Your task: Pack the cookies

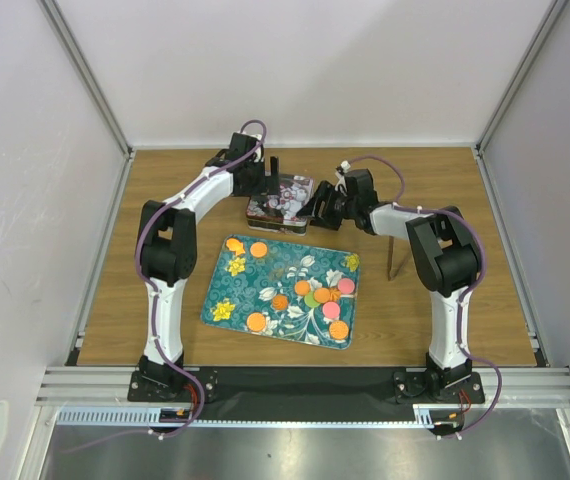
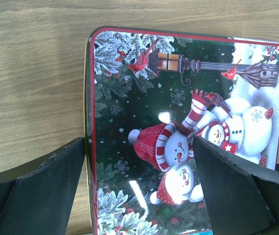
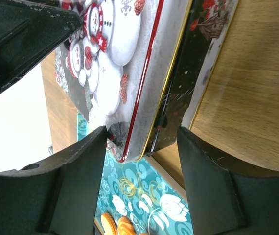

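Note:
Several cookies, orange, pink and green discs, lie scattered on the teal flowered tray; two orange ones show in the right wrist view. Behind the tray sits a tin with a snowman lid. My left gripper hovers open over it, one finger outside the lid's left edge, the other over the snowmen. My right gripper is open at the tin's near right corner, which pokes between its fingertips; the tin sits flat on the wood.
The tray lies just below the tin's corner. A thin brown stick stands by the right arm's elbow. White walls and metal frame posts enclose the wooden table on three sides.

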Available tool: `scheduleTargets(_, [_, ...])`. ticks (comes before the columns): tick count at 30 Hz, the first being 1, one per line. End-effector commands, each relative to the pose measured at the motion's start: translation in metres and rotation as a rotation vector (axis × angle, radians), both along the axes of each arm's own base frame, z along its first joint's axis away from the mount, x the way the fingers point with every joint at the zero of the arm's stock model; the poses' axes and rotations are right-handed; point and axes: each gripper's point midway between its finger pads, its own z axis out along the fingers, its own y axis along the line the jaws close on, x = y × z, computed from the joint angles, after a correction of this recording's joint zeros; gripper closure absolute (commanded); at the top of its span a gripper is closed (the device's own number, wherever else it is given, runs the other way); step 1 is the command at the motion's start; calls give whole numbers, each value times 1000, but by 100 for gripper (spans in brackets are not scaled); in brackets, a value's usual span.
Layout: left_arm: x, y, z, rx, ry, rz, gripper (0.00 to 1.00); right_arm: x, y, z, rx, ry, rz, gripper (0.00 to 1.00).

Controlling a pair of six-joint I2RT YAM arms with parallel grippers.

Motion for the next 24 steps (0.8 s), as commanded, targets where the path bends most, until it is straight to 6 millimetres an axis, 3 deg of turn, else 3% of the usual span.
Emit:
scheduleTargets(1, [-8,-4,3,17,2,2,5,-17,5,-1,27,29,54,37])
scheduleTargets(8, [-13,-4,-1,12,7,10,5,-25,15,-19,37,64,69,52])
scheduleTargets(14, [-17,-5,-6,17,17,12,5,-31,9,-37,-22,85,53,69])
scheduleTargets(24, [-24,4,-22,43,67,44,5,-29,-1,-40,-91,84,54,69])
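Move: The right hand already has its part-open fingers around the near right corner of the lid on the cookie tin; the lid's middle lies about 5 cm ahead and 6 cm left of it, 1 cm lower. An orange cookie lies some 9 cm back and 10 cm left, 5 cm lower, and a flat tool about 10 cm back and 18 cm right. From the left hand, the lid's middle is roughly 2 cm back, 4 cm right and 2 cm below. Pinches the near right corner of the lidded tin with the right fingers, which close by about a third of their gap, one pad on the lid's near edge and the other against the right side, the squeeze rising towards the end. The right hand itself shifts only about half a centimetre, left and slightly back. The left hand stays wide open at the lid's left part. ##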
